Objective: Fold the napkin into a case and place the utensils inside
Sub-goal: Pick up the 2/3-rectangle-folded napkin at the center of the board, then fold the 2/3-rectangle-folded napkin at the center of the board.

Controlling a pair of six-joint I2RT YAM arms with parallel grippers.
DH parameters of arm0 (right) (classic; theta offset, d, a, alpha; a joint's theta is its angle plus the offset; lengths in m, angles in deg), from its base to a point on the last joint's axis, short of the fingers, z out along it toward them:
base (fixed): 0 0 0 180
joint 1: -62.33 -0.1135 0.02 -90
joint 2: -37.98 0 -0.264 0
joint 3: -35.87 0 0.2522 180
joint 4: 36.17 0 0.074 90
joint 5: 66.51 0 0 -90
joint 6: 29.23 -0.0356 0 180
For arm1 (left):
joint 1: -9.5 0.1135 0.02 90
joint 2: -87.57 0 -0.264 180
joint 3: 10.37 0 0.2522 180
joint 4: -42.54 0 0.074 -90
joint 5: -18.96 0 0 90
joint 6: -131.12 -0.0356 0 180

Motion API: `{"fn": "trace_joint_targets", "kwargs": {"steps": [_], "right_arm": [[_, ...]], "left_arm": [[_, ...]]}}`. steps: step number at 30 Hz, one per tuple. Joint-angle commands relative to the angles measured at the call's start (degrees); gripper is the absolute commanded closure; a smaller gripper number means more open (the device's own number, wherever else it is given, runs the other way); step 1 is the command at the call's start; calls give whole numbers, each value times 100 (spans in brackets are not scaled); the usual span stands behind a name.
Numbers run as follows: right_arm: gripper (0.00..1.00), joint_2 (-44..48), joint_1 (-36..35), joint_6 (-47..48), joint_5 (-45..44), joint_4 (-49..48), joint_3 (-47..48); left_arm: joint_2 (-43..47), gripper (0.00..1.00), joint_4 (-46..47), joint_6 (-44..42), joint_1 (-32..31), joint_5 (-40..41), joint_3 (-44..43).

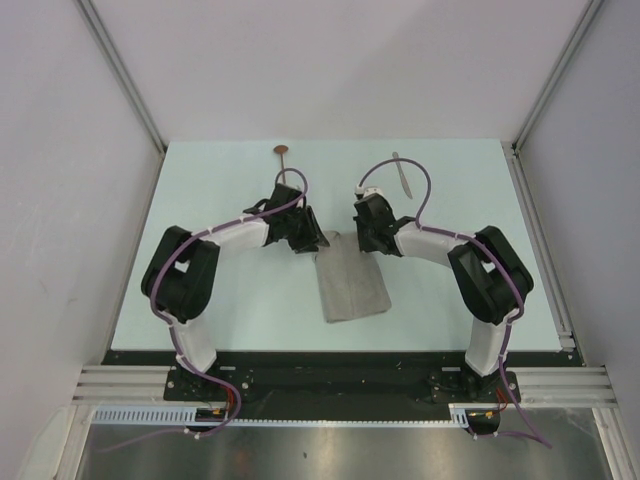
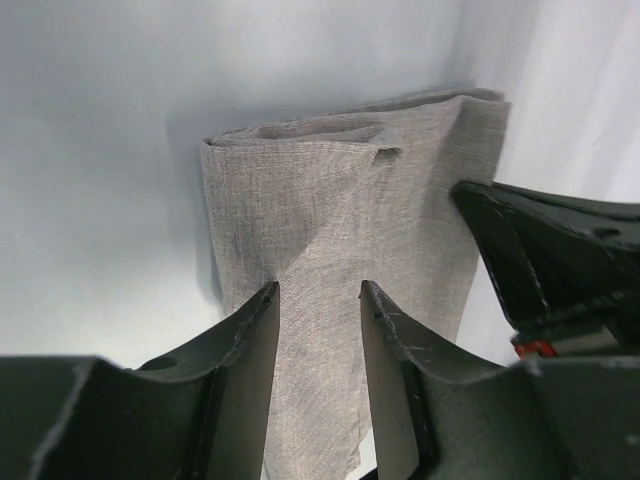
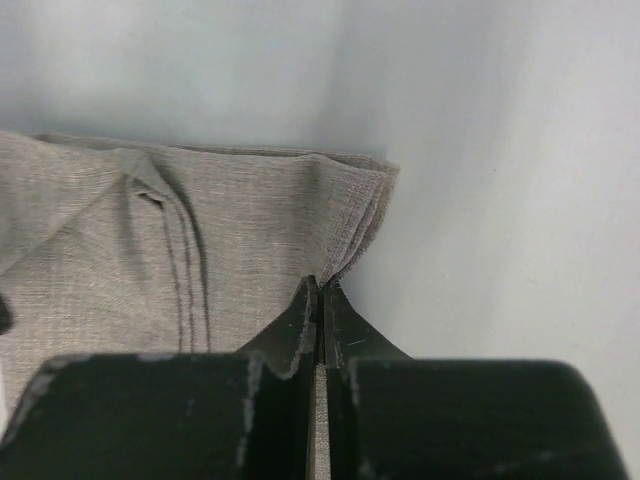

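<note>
The grey-beige napkin (image 1: 350, 285) lies folded into a narrow strip in the middle of the table. My left gripper (image 1: 312, 240) is at its far left corner. In the left wrist view that gripper (image 2: 318, 290) is open, its fingers apart over the napkin (image 2: 340, 190). My right gripper (image 1: 366, 240) is at the far right corner. In the right wrist view it (image 3: 320, 288) is shut on the layered edge of the napkin (image 3: 250, 230), with cloth pinched between its fingers. The spoon (image 1: 283, 154) lies at the far edge and the knife (image 1: 401, 172) to its right, both untouched.
The pale blue table (image 1: 200, 200) is enclosed by white walls with metal rails along the right side (image 1: 535, 220) and left side (image 1: 125, 75). A black base plate (image 1: 340, 380) holds both arms at the near edge.
</note>
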Motion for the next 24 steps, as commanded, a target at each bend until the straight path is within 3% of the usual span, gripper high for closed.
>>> {"fn": "trace_joint_targets", "kwargs": {"steps": [1,13,24], "right_arm": [[100,237,-254,13,-321,461,439],[100,35,-773,-453,-418,823,975],[100,-307,-808,-1068,504,578,1073]], "left_arm": [[-227,58,137,54,11,20,-119],[-474,59,216,89,11,28,-146],[-447,59,339,116,11,-16,-31]]}}
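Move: The right hand already pinches the napkin's far right corner; the far left corner lies about 11 cm to its left, 4 cm ahead and 2 cm lower. The knife is some 21 cm ahead of the right hand and 10 cm to its right. From the left hand, the far left corner is about 3 cm ahead, 1 cm left and 4 cm below; the spoon lies roughly 23 cm ahead and 11 cm left. Right hand lifts the pinched corner some 7 cm leftward towards the left hand, which sinks 3 cm, open. ##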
